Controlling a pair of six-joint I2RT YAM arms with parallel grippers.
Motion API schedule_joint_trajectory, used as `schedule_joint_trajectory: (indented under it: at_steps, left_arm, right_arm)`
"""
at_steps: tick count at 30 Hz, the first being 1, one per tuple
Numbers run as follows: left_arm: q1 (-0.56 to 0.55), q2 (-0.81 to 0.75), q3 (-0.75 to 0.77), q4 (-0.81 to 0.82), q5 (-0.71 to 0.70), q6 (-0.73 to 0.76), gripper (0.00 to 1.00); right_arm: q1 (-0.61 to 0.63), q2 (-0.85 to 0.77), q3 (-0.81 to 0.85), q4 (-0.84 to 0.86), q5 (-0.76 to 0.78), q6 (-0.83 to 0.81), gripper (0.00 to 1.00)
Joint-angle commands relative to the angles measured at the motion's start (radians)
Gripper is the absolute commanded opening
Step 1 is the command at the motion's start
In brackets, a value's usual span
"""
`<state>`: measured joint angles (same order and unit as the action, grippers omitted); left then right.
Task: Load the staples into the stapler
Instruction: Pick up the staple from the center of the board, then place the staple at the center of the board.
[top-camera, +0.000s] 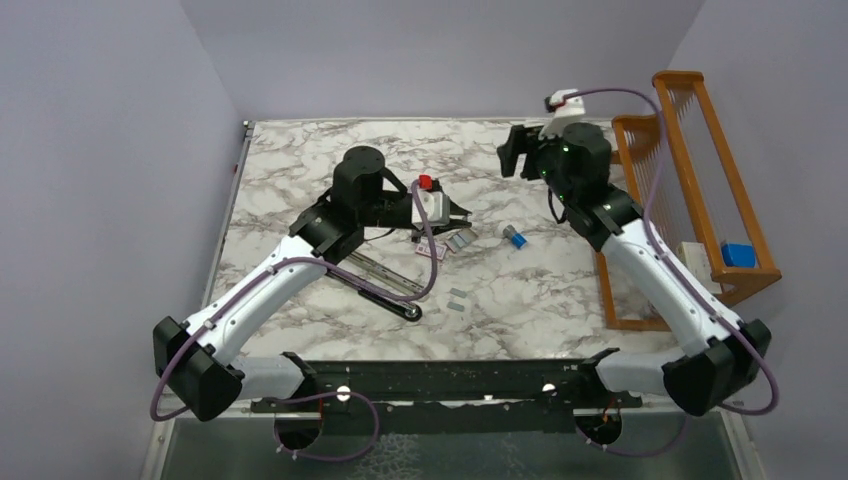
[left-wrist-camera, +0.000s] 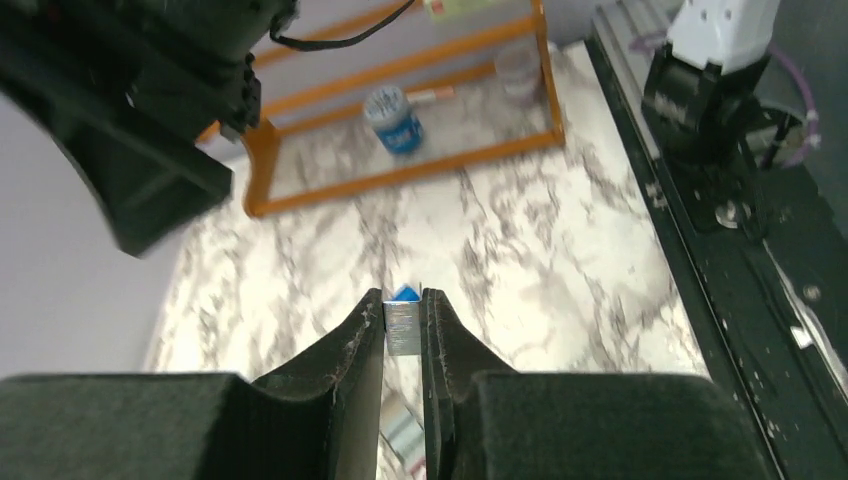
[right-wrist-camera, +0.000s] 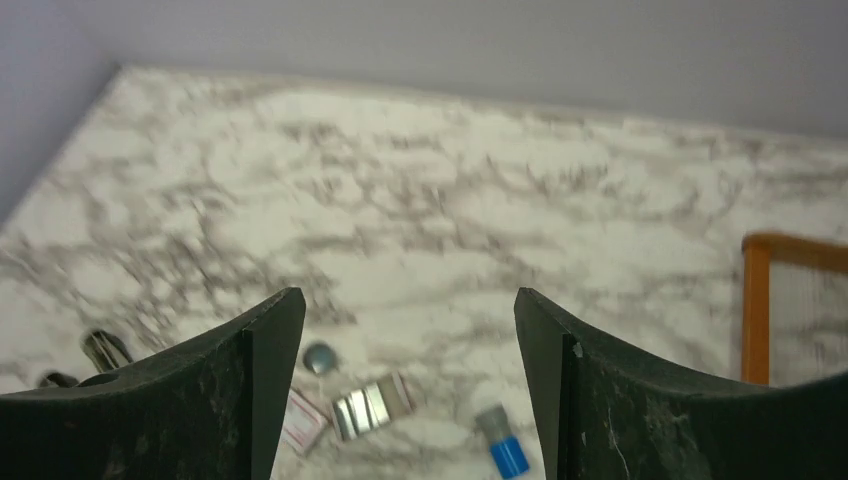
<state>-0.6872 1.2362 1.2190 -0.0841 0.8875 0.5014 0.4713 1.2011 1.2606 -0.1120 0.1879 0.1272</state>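
My left gripper (top-camera: 462, 215) hovers over the middle of the table, shut on a short silvery strip of staples (left-wrist-camera: 404, 328) that stands between its fingertips. More staples (top-camera: 460, 240) lie just below it beside a small white-and-red box (top-camera: 432, 250), and two short strips lie nearer the front. The stapler (top-camera: 388, 285), long and black, lies open on the table under the left arm. My right gripper (top-camera: 512, 150) is raised at the back right, open and empty. In its wrist view the staples (right-wrist-camera: 372, 405) and the box (right-wrist-camera: 300, 420) show far below the right gripper (right-wrist-camera: 410, 310).
A blue-and-white cylinder (top-camera: 515, 238) lies to the right of the staples, and a small dark disc (right-wrist-camera: 319, 357) lies near the box. A wooden rack (top-camera: 700, 180) stands along the right edge, holding a blue item (top-camera: 738, 254) and a jar (left-wrist-camera: 392, 118).
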Motion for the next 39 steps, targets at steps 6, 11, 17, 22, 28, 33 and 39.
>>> schedule_joint_trajectory:
  at_steps: [6,11,17,22,28,33,39]
  left_arm:
    - [-0.074,0.165,0.009,-0.300,-0.208,0.185,0.00]
    - [-0.170,0.309,0.045,-0.402,-0.372,0.273,0.00]
    - [-0.229,0.488,0.123,-0.494,-0.488,0.331,0.00]
    - [-0.272,0.605,0.194,-0.561,-0.584,0.368,0.00]
    - [-0.286,0.682,0.225,-0.607,-0.681,0.398,0.00]
    - [-0.287,0.697,0.221,-0.611,-0.691,0.401,0.00]
    - [-0.287,0.741,0.250,-0.612,-0.683,0.387,0.00]
  right_arm:
    - [-0.168,0.088,-0.083,-0.296,-0.331,0.191,0.80]
    - [-0.218,-0.076,-0.236,-0.084,-0.329,0.364,0.81]
    - [-0.218,-0.380,-0.444,0.245,-0.291,0.347,0.81]
    - [-0.218,-0.404,-0.399,0.168,-0.303,0.255,0.82]
    - [-0.218,-0.412,-0.418,0.176,-0.317,0.238,0.82]
    - [-0.218,-0.396,-0.418,0.186,-0.348,0.244,0.82]
    - [-0.218,-0.379,-0.411,0.187,-0.378,0.243,0.82]
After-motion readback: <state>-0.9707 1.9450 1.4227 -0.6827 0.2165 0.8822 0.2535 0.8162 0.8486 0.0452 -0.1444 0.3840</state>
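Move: The left hand already pinches a staple strip high over the board. The free spot it carries it to lies about 35 cm below, 3 cm ahead and 1 cm to its right. Just behind that spot lie two loose strips, the nearer about level ahead with the hand, the farther 3 cm back, both 1 cm right; the open staple tray is some 11 cm ahead, straight. From the right hand the spot is about 14 cm back, 10 cm left, 36 cm down. Down fast, easing near the end, the left hand sinks some 32 cm towards the board in front of the two loose strips, tipping its fingers from pointing right to steeply down by about 60 degrees, grip kept on the strip. Meanwhile the empty, open right hand dips some 16 cm, rises most of the way again, and ends about 7 cm back and 4 cm right. ##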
